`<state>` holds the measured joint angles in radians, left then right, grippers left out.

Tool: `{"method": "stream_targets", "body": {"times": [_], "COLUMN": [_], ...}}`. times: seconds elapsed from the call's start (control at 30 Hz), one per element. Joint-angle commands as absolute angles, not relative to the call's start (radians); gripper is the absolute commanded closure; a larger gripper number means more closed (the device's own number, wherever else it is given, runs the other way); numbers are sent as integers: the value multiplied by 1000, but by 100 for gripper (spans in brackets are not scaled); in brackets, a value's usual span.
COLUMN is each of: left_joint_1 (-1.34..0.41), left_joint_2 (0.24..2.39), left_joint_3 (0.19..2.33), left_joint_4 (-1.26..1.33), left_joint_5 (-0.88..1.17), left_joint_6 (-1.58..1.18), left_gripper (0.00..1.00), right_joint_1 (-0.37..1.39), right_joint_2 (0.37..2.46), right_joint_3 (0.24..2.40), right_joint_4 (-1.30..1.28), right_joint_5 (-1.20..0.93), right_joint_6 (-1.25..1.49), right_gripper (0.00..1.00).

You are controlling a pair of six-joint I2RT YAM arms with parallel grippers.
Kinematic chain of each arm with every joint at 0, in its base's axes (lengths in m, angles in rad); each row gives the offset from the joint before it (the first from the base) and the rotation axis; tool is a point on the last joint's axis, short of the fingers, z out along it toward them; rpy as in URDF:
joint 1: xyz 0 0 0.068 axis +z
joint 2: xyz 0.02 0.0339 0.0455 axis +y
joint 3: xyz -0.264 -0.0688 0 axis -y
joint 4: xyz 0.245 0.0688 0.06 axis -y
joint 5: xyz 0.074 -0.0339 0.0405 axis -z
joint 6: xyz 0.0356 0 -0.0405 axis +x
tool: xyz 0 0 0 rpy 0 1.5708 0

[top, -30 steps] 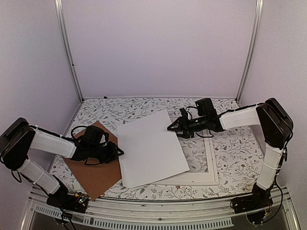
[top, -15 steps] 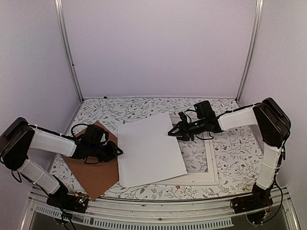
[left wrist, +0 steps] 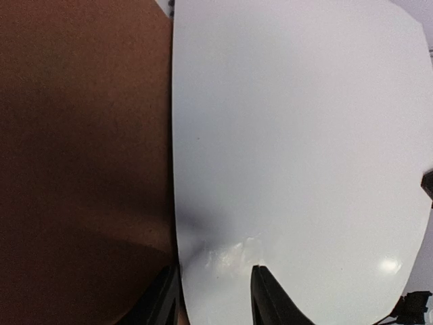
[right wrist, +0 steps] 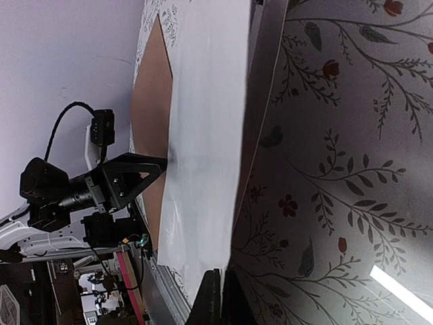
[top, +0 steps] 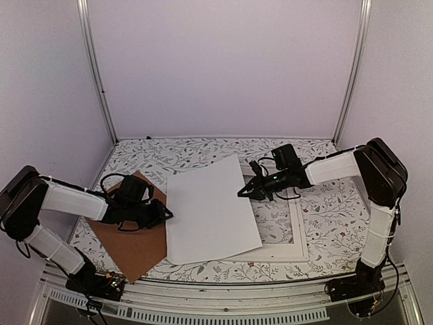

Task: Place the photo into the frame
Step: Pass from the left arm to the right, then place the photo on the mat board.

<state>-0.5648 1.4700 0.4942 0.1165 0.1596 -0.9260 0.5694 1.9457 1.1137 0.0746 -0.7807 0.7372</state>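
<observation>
The photo (top: pixel 210 210) lies picture side down, so only its plain white back shows, slanted across the middle of the table. Its right part overlaps the white frame (top: pixel 299 230). My right gripper (top: pixel 241 193) is at the sheet's right edge, its jaws shut thin on that edge (right wrist: pixel 220 274). My left gripper (top: pixel 162 215) is at the sheet's left edge. There its jaws stand apart (left wrist: pixel 214 269), one finger (left wrist: pixel 166 298) by the brown board and the other fingertip (left wrist: pixel 260 288) on the white sheet (left wrist: pixel 291 135), beside a small dimple.
A brown backing board (top: pixel 132 250) lies under the left arm, partly beneath the sheet's left edge, and fills the left of the left wrist view (left wrist: pixel 81 135). A floral cloth (top: pixel 325 210) covers the table. Metal uprights stand at the back corners.
My right gripper has closed on the sheet's right edge and dropped slightly. The sheet has shifted a little to the left. The left arm has not moved.
</observation>
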Motion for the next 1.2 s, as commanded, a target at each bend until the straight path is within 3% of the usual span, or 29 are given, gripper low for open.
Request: {"method": "stream_targets", "body": {"times": [0.0,0.3,0.57,0.87,1.17], "left_joint_1": [-562,-559,-559,-560,-563], "left_joint_2": [1428,1332,1315,1333,1349], "left_joint_3": [528,612,668,698,694], "left_joint_4": [83,-63,-143,-155,-150], "left_joint_5": [135,106,88,101,103], "left_joint_6": [-894,-828,-780,-752,-746], "left_gripper": [61,58,43,40,39], "right_joint_1": [570,479,323,227,227], "right_joint_2": [1890,1679,1533,1483,1519], "right_joint_3": [1108,998,915,894,856], "right_joint_4": [72,-16,-250,-417,-307], "right_joint_5": [-773,-729,-689,-641,-730], "right_joint_6": [719,700,552,387,399], "right_gripper": [100,100,100,100,100]}}
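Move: The frame lies about 8 cm below the right hand, its middle some 3 cm to the right and 2 cm ahead. That hand already pinches the photo's right edge, the sheet white side up with its middle about 12 cm left and level; the brown board lies 33 cm left and 5 cm nearer. From the left hand, at the photo's left edge, the frame's middle is 27 cm right and 5 cm ahead. Rightward in an arc, the right hand draws the photo over the frame by its still pinched edge, about 17 cm, rising some 6 cm, then sinking most of the way back towards the frame's right bar while the fingers tip more downward and turn slightly clockwise. The left hand lifts about 7 cm straight up off the photo's left edge and opens wider. ##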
